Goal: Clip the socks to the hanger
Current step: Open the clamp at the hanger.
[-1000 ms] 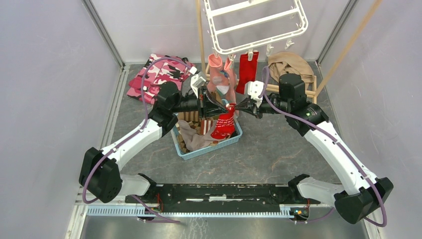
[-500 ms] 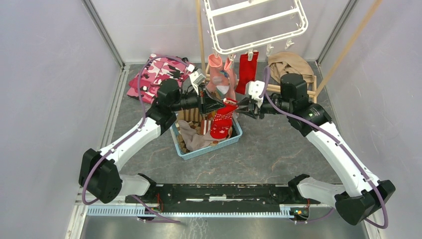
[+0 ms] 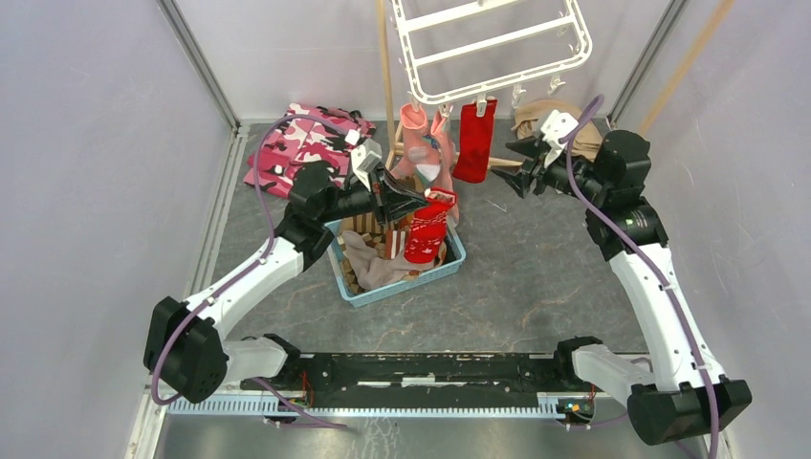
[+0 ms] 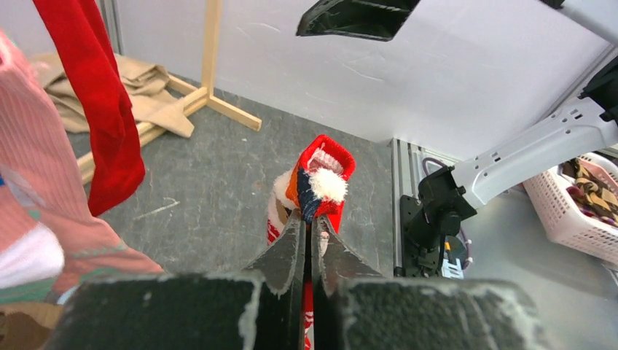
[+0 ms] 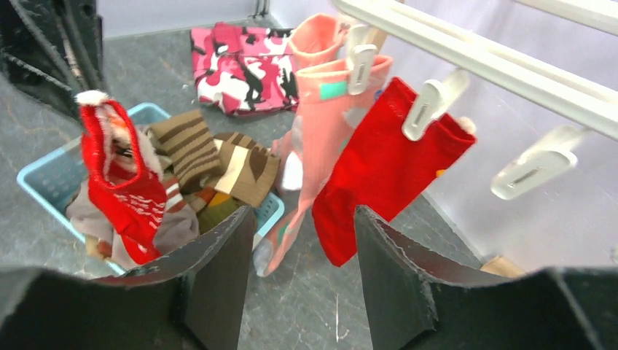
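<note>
A red sock with white marks (image 3: 426, 229) hangs by its cuff from my left gripper (image 3: 421, 198), which is shut on it above the blue basket (image 3: 406, 285). In the left wrist view the cuff (image 4: 326, 164) is pinched at the tips of the left gripper (image 4: 310, 215). My right gripper (image 3: 515, 164) is open and holds nothing, to the right of the clipped socks. The white hanger (image 3: 493, 41) hangs at the back. Two salmon-pink socks (image 3: 421, 143) and a red sock (image 3: 474, 139) are clipped to its near rim. Brown striped socks (image 5: 193, 142) lie in the basket.
A pink camouflage garment (image 3: 296, 143) lies at the back left. A tan cloth (image 3: 555, 122) rests on the base of the wooden stand (image 3: 385, 67). An unused white peg (image 5: 528, 171) dangles right of the clipped red sock (image 5: 386, 168).
My right gripper has opened, let go of the red sock's cuff and pulled back to the right and rear. The left gripper still holds the sock and has shifted slightly up and back.
</note>
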You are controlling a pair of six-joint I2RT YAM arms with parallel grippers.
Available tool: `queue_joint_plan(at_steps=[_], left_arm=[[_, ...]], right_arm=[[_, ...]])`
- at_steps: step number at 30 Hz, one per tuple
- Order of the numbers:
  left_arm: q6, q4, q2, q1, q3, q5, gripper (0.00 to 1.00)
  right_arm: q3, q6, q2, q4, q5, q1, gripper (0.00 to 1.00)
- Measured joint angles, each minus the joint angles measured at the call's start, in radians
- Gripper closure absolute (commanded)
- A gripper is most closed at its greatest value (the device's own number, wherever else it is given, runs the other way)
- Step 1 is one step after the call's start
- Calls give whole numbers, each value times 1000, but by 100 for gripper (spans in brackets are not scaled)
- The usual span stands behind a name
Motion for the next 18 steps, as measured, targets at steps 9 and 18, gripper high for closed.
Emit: queue_joint_plan(at_steps=[9,18], left_arm=[[-133,209,3,-2,-17,-11,98],[-72,194,14,-16,-11,-24,97]], right_arm=[[-121,255,19,339,-67,-184,29],[-133,375,58,636,-65,-245,17]])
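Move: The free clamp on the hanger, next right of the red sock, is about 10 cm ahead of the right hand, 4 cm to its right and 7 cm higher. The hanging red sock is some 8 cm ahead and 2 cm left, and the pink socks 8 cm ahead and 11 cm left. The next empty clamp is 12 cm ahead and 10 cm right. From the left hand, the free clamp is about 16 cm ahead, 16 cm right and 12 cm up. Swing the right gripper about 6 cm right and 5 cm forward, away from the left hand's sock, then lift it some 5 cm towards the free clamp. Open its fingers wider, raise its left side about 15 degrees and tip the fingers up. Keep the Christmas sock pinched in the left gripper and raise it about 3 cm. ##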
